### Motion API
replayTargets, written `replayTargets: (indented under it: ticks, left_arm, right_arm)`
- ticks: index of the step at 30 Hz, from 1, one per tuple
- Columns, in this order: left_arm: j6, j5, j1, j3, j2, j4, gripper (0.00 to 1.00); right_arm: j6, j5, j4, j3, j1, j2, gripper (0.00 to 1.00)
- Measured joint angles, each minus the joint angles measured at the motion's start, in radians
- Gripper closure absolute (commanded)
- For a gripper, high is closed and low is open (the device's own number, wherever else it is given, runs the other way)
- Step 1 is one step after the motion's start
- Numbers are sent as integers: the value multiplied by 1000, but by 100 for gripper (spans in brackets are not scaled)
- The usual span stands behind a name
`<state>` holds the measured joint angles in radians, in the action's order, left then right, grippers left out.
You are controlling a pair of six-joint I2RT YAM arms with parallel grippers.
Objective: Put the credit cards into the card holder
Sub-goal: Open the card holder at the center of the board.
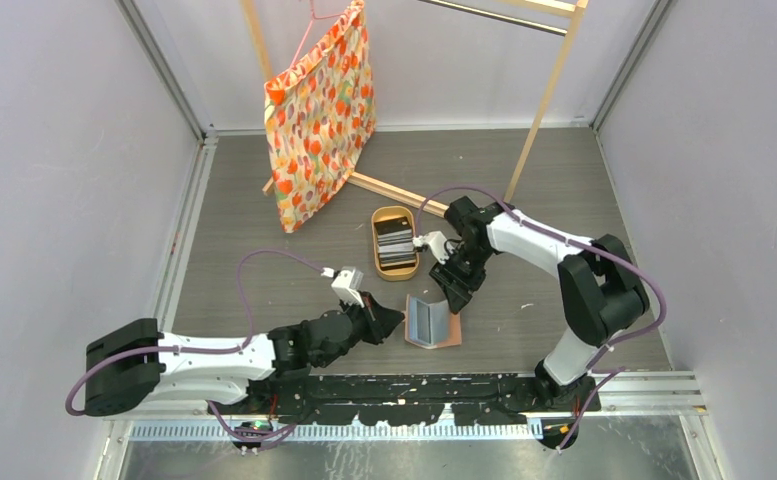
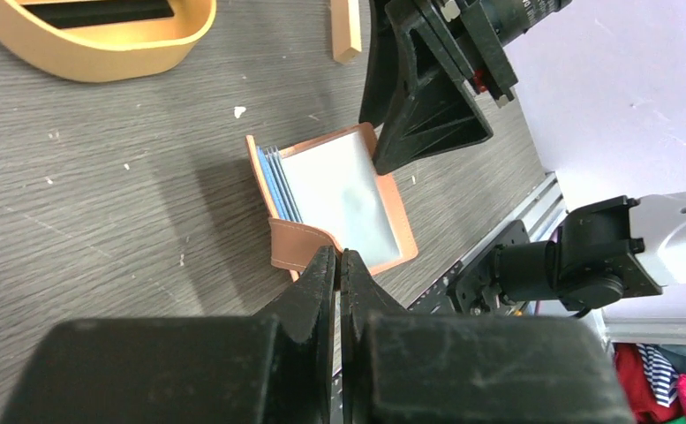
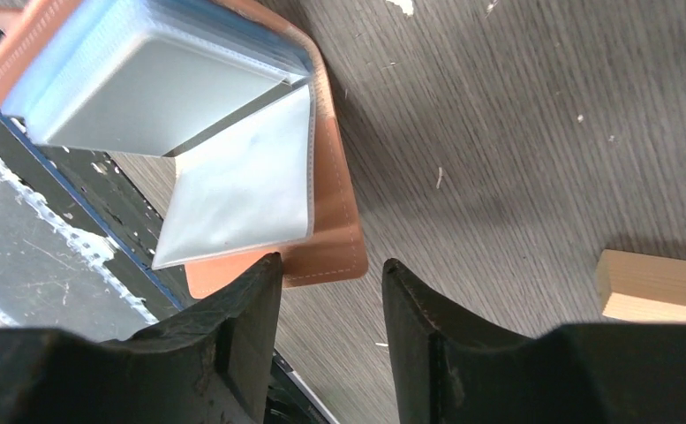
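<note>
The salmon-tan card holder (image 1: pixel 434 325) (image 2: pixel 339 190) (image 3: pixel 330 221) lies open near the table's front edge, its clear sleeves (image 3: pixel 233 190) fanned up. My left gripper (image 1: pixel 396 322) (image 2: pixel 339 262) is at its left edge, shut on the curled snap tab (image 2: pixel 297 244). At the holder's right corner hangs my right gripper (image 1: pixel 455 297) (image 3: pixel 330 265), jaws apart with the corner between them. Dark and grey credit cards (image 1: pixel 396 246) (image 2: pixel 101 11) lie stacked in the oval wooden tray (image 1: pixel 376 222) (image 2: pixel 101 53) behind the holder.
An orange floral bag (image 1: pixel 319 115) hangs from a wooden rack at the back. The rack's foot bar (image 1: pixel 394 187) (image 2: pixel 346 31) (image 3: pixel 657 287) lies on the table behind the tray. The black base rail (image 1: pixel 414 385) runs along the near edge.
</note>
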<state>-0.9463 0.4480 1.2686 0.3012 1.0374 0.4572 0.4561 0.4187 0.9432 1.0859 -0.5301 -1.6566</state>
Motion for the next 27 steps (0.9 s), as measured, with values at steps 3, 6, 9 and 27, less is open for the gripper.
replayTargets:
  ticks: [3, 6, 9, 27]
  left_arm:
    - [-16, 5, 0, -17, 0, -5, 100]
    - [-24, 5, 0, -35, 0, -6, 100]
    - [-32, 5, 0, -43, 0, -6, 100]
    - [-95, 27, 0, -101, -89, -74, 100]
  right_arm:
    - [-1, 1, 0, 3, 0, -29, 57]
    - [-4, 3, 4, 6, 0, -60, 70]
    - [-10, 9, 13, 14, 0, -85, 86]
    - [-67, -190, -63, 19, -1, -93, 98]
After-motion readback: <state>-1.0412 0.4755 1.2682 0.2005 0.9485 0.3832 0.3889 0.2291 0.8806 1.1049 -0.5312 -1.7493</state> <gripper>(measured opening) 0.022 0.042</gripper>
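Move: The card holder stands half open. Its middle is about 3 cm back and 4 cm left of the right hand and some 2 cm lower, and its far right corner is practically between that hand's parted fingers, 1 cm below. The foot of the wooden rack is about 7 cm ahead and 5 cm right of the right hand; the card tray is some 14 cm ahead and 12 cm left. From the left hand, already pinching the closure strap, the holder's middle lies about 7 cm right, 2 cm back and 6 cm down. The right fingers shut on the far right corner of the holder's cover as the hand sinks a little. They then draw that corner forward and right, about 3 cm, still edging down and tilting some 10 degrees to point more steeply down. The left hand keeps its pinch on the strap and pulls down and to the left, about 3 cm each way. ##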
